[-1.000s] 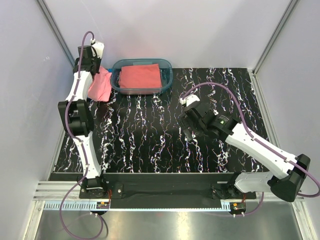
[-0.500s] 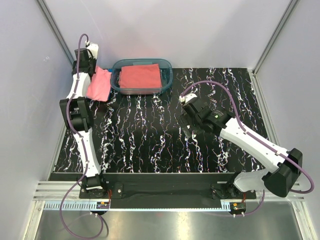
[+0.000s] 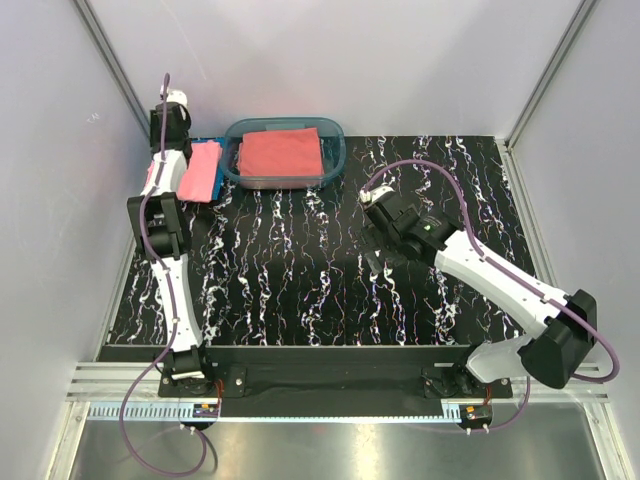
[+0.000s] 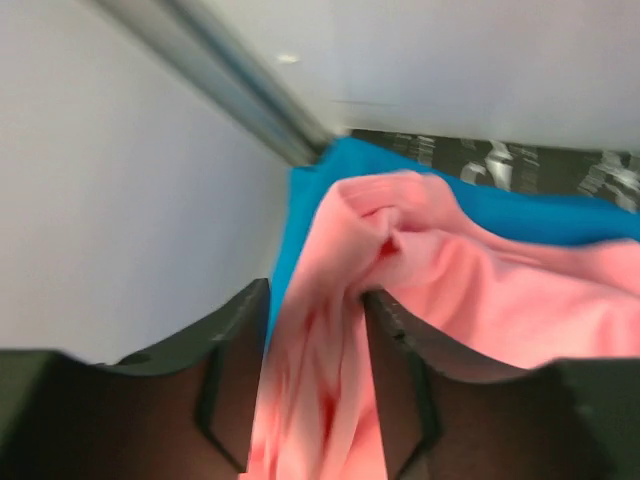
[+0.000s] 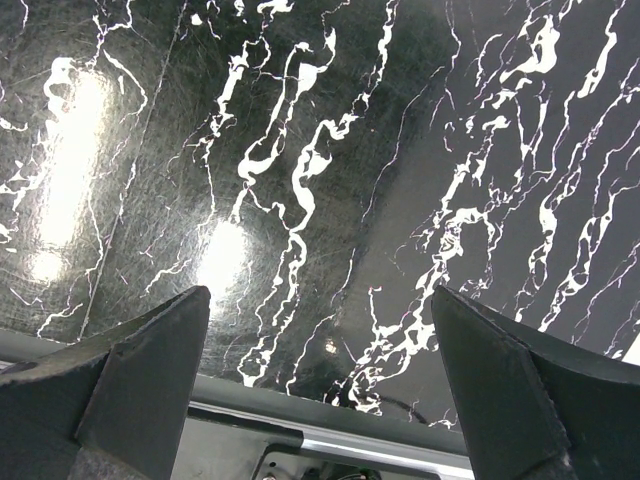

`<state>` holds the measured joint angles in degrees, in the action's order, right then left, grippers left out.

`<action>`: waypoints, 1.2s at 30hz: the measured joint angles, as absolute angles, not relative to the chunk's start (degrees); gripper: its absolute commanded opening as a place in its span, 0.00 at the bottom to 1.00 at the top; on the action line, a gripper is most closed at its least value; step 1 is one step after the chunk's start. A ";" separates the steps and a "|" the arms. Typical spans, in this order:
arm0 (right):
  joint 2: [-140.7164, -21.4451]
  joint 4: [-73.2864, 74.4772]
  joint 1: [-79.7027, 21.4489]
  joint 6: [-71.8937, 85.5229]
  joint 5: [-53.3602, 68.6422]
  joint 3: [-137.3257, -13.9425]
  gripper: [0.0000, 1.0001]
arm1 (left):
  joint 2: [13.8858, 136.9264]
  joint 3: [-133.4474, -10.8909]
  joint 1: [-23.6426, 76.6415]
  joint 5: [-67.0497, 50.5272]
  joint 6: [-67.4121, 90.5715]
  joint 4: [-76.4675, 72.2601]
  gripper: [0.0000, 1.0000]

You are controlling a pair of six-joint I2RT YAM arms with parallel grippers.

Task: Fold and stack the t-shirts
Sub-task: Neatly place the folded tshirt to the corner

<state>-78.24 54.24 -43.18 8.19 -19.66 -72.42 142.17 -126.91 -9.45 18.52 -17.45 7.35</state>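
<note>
The pink t-shirt [image 3: 200, 172] lies at the table's far left corner on top of the blue t-shirt [image 3: 208, 144], which shows only as a thin edge. In the left wrist view the pink t-shirt [image 4: 480, 290] is bunched over the blue t-shirt [image 4: 520, 215]. My left gripper [image 4: 315, 300] stands over them with its jaws apart. A fold of pink cloth runs between the jaws, and the left finger is clear of it. A coral-red t-shirt [image 3: 280, 153] lies folded in the tub [image 3: 336, 137]. My right gripper [image 5: 320, 310] hangs wide open over the bare table [image 5: 400, 150].
The clear bluish tub stands at the back, just right of the pink and blue t-shirts. White walls and a metal post [image 4: 230, 90] close in the far left corner next to the left gripper. The right arm [image 3: 480, 270] reaches across the right half of the table.
The left arm has swung further into the far left corner with the pink t-shirt, and its jaws have gone from shut to apart. The right arm has shifted slightly left.
</note>
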 measured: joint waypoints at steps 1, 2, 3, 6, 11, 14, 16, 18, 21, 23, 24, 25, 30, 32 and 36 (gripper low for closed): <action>-78.43 54.24 -43.13 8.34 -19.59 -72.42 1.00 | 142.19 -127.20 -9.45 20.45 -16.93 6.96 0.66; -78.63 54.26 -43.09 8.60 -19.53 -72.42 1.00 | 142.19 -127.44 -9.43 22.11 -16.43 6.61 0.71; -78.72 54.30 -43.07 8.86 -19.42 -72.42 1.00 | 142.19 -127.68 -9.39 24.16 -15.92 6.04 0.75; -78.70 54.30 -43.00 9.82 -19.35 -72.51 1.00 | 141.62 -127.63 -9.06 28.73 -14.61 4.93 0.76; -77.56 54.13 -42.98 11.84 -18.65 -72.20 1.00 | 135.39 -122.02 -7.92 29.32 -11.77 6.00 0.68; -75.90 53.58 -42.96 12.91 -17.61 -71.13 1.00 | 130.72 -119.66 -6.98 27.16 -8.75 8.60 0.68; -74.83 52.99 -42.96 13.82 -16.71 -69.97 1.00 | 126.48 -117.01 -6.33 24.56 -6.24 10.72 0.66; -73.91 51.81 -42.92 14.61 -15.53 -68.36 1.00 | 122.04 -113.67 -5.91 21.96 -3.57 12.43 0.67; -72.97 50.83 -42.89 15.38 -13.82 -66.39 1.00 | 116.14 -108.07 -5.87 18.31 0.25 13.89 0.69; -72.29 50.30 -42.87 15.64 -12.82 -65.56 1.00 | 112.71 -104.36 -5.96 15.53 3.16 14.72 0.70; -71.90 50.17 -42.85 15.73 -12.53 -65.25 1.00 | 111.07 -102.39 -5.96 13.91 4.62 15.31 0.76; -71.29 49.98 -42.83 15.81 -12.23 -64.84 1.00 | 109.54 -100.53 -6.00 12.53 6.09 15.81 0.79; -67.05 47.48 -42.41 16.60 -8.10 -61.58 1.00 | 99.26 -84.95 -3.53 7.38 13.39 16.43 0.92; -65.82 46.68 -42.24 17.32 -5.91 -59.99 1.00 | 93.97 -78.04 0.08 6.83 15.70 17.91 0.95; -62.76 44.31 -42.09 20.05 -0.84 -55.83 1.00 | 80.03 -65.34 11.79 5.82 21.32 19.73 0.99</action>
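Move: Around the raised far-left part of the folded pink t-shirt, the left fingers are already half open; the shirt's middle lies about 6 cm back, 7 cm right and 7 cm below. The blue t-shirt beneath it centres about 6 cm back, 8 cm right and 9 cm down. The basket with the red cloth stands some 35 cm right and 3 cm back, about 6 cm lower. From the right hand, the pink shirt is roughly 34 cm ahead and 52 cm left, 12 cm down. Letting go of the pink t-shirt's corner, the left hand opens further and edges left a touch while rising, climbs about 10 cm off the stack, then sweeps fast back and to the right, some 25 cm each way, towards the space in front of the basket, sinking partway, rolling its left side down about 40 degrees and ending wide open. The empty right hand draws back about 6 cm, its left side rolling up. ##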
